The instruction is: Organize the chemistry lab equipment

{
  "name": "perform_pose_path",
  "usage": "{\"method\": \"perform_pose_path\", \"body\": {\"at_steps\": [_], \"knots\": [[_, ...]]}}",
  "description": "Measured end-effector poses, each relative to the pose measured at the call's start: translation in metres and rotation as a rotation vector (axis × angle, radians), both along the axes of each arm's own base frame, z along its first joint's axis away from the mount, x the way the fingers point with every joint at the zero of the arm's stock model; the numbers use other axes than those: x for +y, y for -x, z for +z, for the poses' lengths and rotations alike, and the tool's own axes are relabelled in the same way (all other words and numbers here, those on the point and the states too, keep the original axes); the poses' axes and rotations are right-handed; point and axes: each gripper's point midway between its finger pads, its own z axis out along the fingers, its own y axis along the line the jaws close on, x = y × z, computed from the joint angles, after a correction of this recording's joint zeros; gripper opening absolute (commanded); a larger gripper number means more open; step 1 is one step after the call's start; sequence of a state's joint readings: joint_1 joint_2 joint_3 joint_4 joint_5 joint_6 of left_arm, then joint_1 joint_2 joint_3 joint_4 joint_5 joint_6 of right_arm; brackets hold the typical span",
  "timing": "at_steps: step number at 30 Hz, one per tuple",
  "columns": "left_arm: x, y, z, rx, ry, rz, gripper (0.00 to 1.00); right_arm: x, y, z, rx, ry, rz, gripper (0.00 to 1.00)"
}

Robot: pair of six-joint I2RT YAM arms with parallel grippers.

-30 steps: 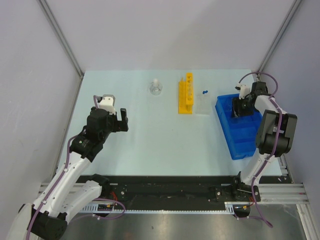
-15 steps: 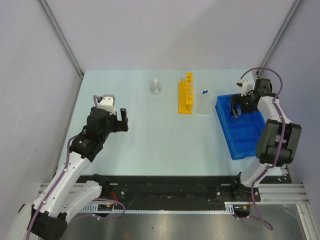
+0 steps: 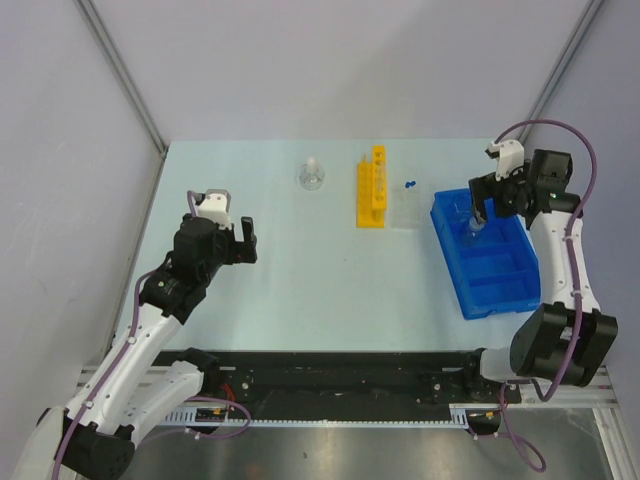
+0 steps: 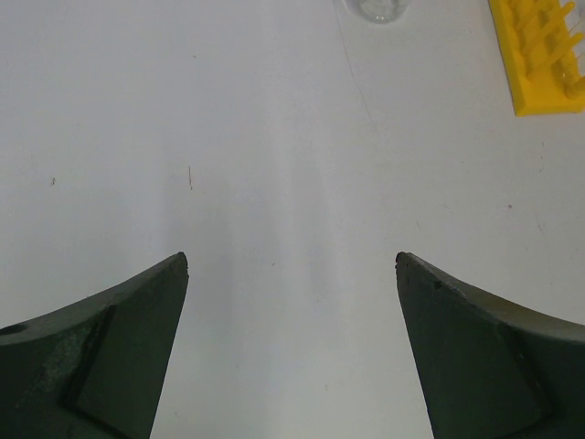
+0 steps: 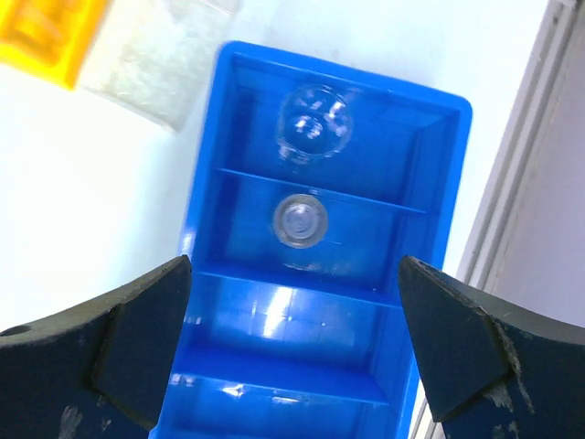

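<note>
The blue compartmented bin (image 3: 492,272) lies at the right. In the right wrist view the bin (image 5: 430,165) holds a small clear beaker (image 5: 300,220) in its second compartment and another clear glass vessel (image 5: 315,123) in the end one. My right gripper (image 3: 478,208) (image 5: 294,265) hovers open above the bin, holding nothing. The yellow holed tube rack (image 3: 372,187) stands mid-table. The stoppered flask (image 3: 312,175) is to its left, the blue-capped tubes (image 3: 409,185) and clear tray (image 3: 405,210) to its right. My left gripper (image 3: 247,240) (image 4: 291,258) is open over bare table.
The table's right edge and a metal frame post (image 5: 530,183) run close beside the bin. In the left wrist view the rack's end (image 4: 547,55) and the flask's base (image 4: 375,9) show far ahead. Grey walls enclose the table.
My right gripper has opened wide and lifted up and back from the bin, leaving the clear beaker in its compartment. The left arm has not moved.
</note>
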State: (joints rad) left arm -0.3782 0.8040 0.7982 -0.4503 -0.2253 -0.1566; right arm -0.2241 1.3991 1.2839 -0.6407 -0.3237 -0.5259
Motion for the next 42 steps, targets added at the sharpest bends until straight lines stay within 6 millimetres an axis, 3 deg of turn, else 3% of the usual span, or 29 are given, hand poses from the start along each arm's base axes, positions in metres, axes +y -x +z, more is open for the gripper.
{"method": "perform_pose_path", "body": {"at_steps": [4,8,12,19,25,32,42], "knots": [[0.000,0.000,0.000,0.001,0.000,-0.001,0.99,0.031,0.012,0.024,-0.057,-0.048,0.105,1.00],[0.000,0.000,-0.001,0.004,-0.001,-0.001,1.00,0.084,0.023,0.036,-0.076,-0.131,0.275,1.00],[-0.001,-0.001,-0.003,0.010,-0.003,-0.003,1.00,0.137,0.039,0.037,-0.058,-0.231,0.449,1.00],[-0.004,-0.002,-0.006,0.024,0.000,-0.017,1.00,0.185,0.064,0.030,-0.014,-0.339,0.630,1.00],[-0.014,-0.007,-0.022,0.085,0.015,-0.051,1.00,0.202,0.081,0.006,0.052,-0.411,0.701,1.00],[-0.039,-0.024,-0.050,0.229,0.060,-0.112,1.00,0.207,0.094,-0.028,0.135,-0.466,0.716,1.00],[-0.092,-0.091,-0.049,0.312,0.156,-0.207,1.00,0.191,0.092,-0.037,0.122,-0.506,0.690,1.00]]}}
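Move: The glass flask stands about 25 cm ahead of the left hand, 14 cm to its right and 17 cm below; the yellow rack is some 20 cm ahead of that hand and 32 cm right. From the right hand the flask lies roughly 15 cm ahead and 44 cm left, the clear rack 8 cm ahead and 17 cm left, and the blue tray's middle some 4 cm back and 2 cm right, about 18 cm below. Open right hand sweeps 20 cm left and back; left reaches 14 cm forward-right and down towards the flask. ##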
